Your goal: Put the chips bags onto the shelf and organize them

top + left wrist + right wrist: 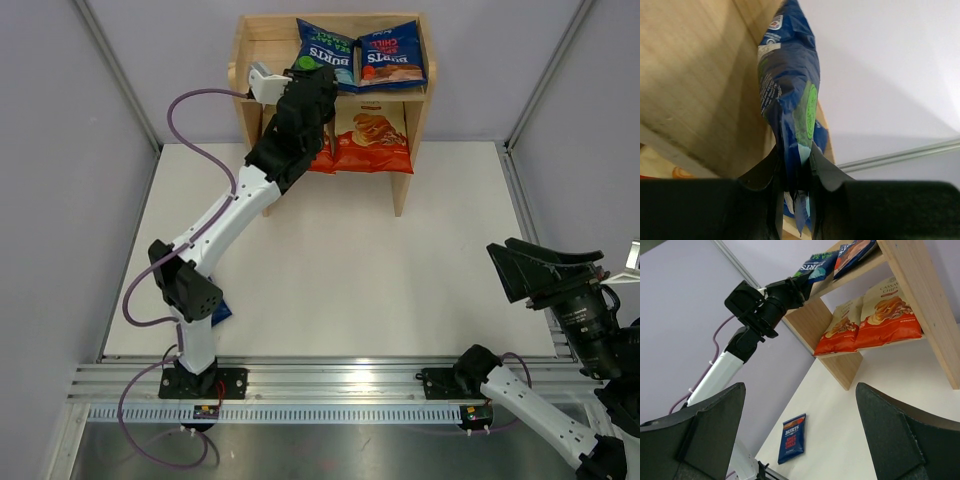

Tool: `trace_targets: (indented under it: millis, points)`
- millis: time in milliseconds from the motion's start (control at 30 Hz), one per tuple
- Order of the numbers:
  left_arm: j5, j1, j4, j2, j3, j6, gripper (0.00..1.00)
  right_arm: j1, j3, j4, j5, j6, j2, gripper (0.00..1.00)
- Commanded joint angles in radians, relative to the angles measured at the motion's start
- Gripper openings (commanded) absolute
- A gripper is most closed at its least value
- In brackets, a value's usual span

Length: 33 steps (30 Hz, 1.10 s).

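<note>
The wooden shelf (256, 32) stands at the table's far edge. My left gripper (306, 70) is shut on the near edge of the teal-green Burts bag (328, 50), which is at the top tier's middle. In the left wrist view the bag (790, 90) rises edge-on from between the fingers (827, 170). A red-labelled Burts bag (392, 52) lies on the top tier to its right. Two Cassava Chips bags (374, 140) lie on the lower tier, the left one partly hidden by my arm. Another red-labelled Burts bag (792, 438) lies on the table by the left arm's base. My right gripper (800, 387) is open and empty.
The shelf's left part on the top tier (268, 50) shows bare wood. Grey walls close in the table on three sides. An aluminium rail (330, 378) runs along the near edge. A purple cable (200, 140) loops beside the left arm.
</note>
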Motion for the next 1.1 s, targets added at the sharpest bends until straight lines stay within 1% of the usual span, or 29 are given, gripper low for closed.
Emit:
trace_targets:
  millis: [0, 200, 267, 333, 367, 433, 567, 600, 700, 767, 800, 900, 933, 1033, 1067]
  points:
    - [-0.105, -0.008, 0.015, 0.004, 0.022, -0.019, 0.11, -0.002, 0.009, 0.003, 0.019, 0.019, -0.009, 0.99]
    - [-0.105, -0.010, 0.023, 0.037, 0.050, -0.012, 0.13, -0.002, 0.011, 0.004, 0.015, 0.021, -0.007, 0.99]
    - [-0.100, -0.016, 0.021, 0.069, 0.089, -0.001, 0.20, -0.002, 0.006, 0.006, 0.015, 0.022, -0.006, 1.00]
    - [-0.097, -0.020, -0.001, 0.098, 0.158, 0.019, 0.22, -0.002, 0.006, 0.003, 0.012, 0.025, -0.004, 1.00]
    - [-0.100, -0.023, -0.020, 0.107, 0.175, 0.019, 0.27, -0.002, 0.005, 0.001, 0.012, 0.025, -0.007, 0.99]
    - [-0.092, -0.025, -0.029, 0.121, 0.183, 0.022, 0.30, -0.002, 0.011, -0.006, 0.015, 0.028, -0.007, 0.99]
    - [-0.105, -0.026, -0.075, 0.113, 0.179, 0.030, 0.44, -0.003, 0.017, -0.019, 0.024, 0.030, -0.019, 1.00]
    - [-0.120, -0.026, -0.104, 0.109, 0.177, 0.037, 0.53, -0.002, 0.019, -0.020, 0.028, 0.030, -0.022, 1.00]
    - [-0.132, -0.025, -0.106, 0.080, 0.143, 0.077, 0.68, -0.002, 0.019, -0.020, 0.032, 0.029, -0.024, 0.99]
    - [-0.135, -0.025, -0.112, 0.073, 0.149, 0.114, 0.73, -0.002, 0.019, -0.022, 0.030, 0.030, -0.024, 0.99]
    - [-0.141, -0.025, -0.141, 0.073, 0.169, 0.138, 0.78, -0.002, 0.019, -0.022, 0.028, 0.030, -0.024, 0.99]
    - [-0.160, -0.023, -0.227, 0.078, 0.214, 0.166, 0.86, -0.002, 0.020, -0.023, 0.024, 0.029, -0.018, 0.99]
    - [-0.160, -0.020, -0.245, 0.080, 0.218, 0.168, 0.99, -0.002, 0.022, -0.025, 0.021, 0.029, -0.019, 0.99]
    - [-0.126, -0.004, -0.282, 0.083, 0.244, 0.188, 0.99, -0.002, 0.026, -0.025, 0.021, 0.025, -0.018, 0.99]
    - [-0.117, 0.000, -0.317, 0.089, 0.261, 0.197, 0.99, -0.002, 0.028, -0.026, 0.021, 0.027, -0.015, 1.00]
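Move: The chips bag pinched in my left hand belongs on the upper shelf, beside the blue chilli bag. Its spot is centred roughly 7 cm ahead of my left hand, 1 cm to its left and 3 cm below. The chilli bag is about 7 cm ahead, 13 cm right and 2 cm lower. On the lower shelf, some 22 cm below and 5 cm ahead, one cassava bag is 6 cm left and the other 9 cm right. From my right hand the spot lies about 44 cm ahead, 32 cm left and 1 cm lower. I set the bag down with my left hand, easing it about 1.5 cm down, then about 2 cm right towards the chilli bag and 1.5 cm forward. There I spread my fingers wide and release its near edge. While they open, I draw back and left and rise, each about 1.5 cm, rolling my hand's left side up some 10 degrees. ##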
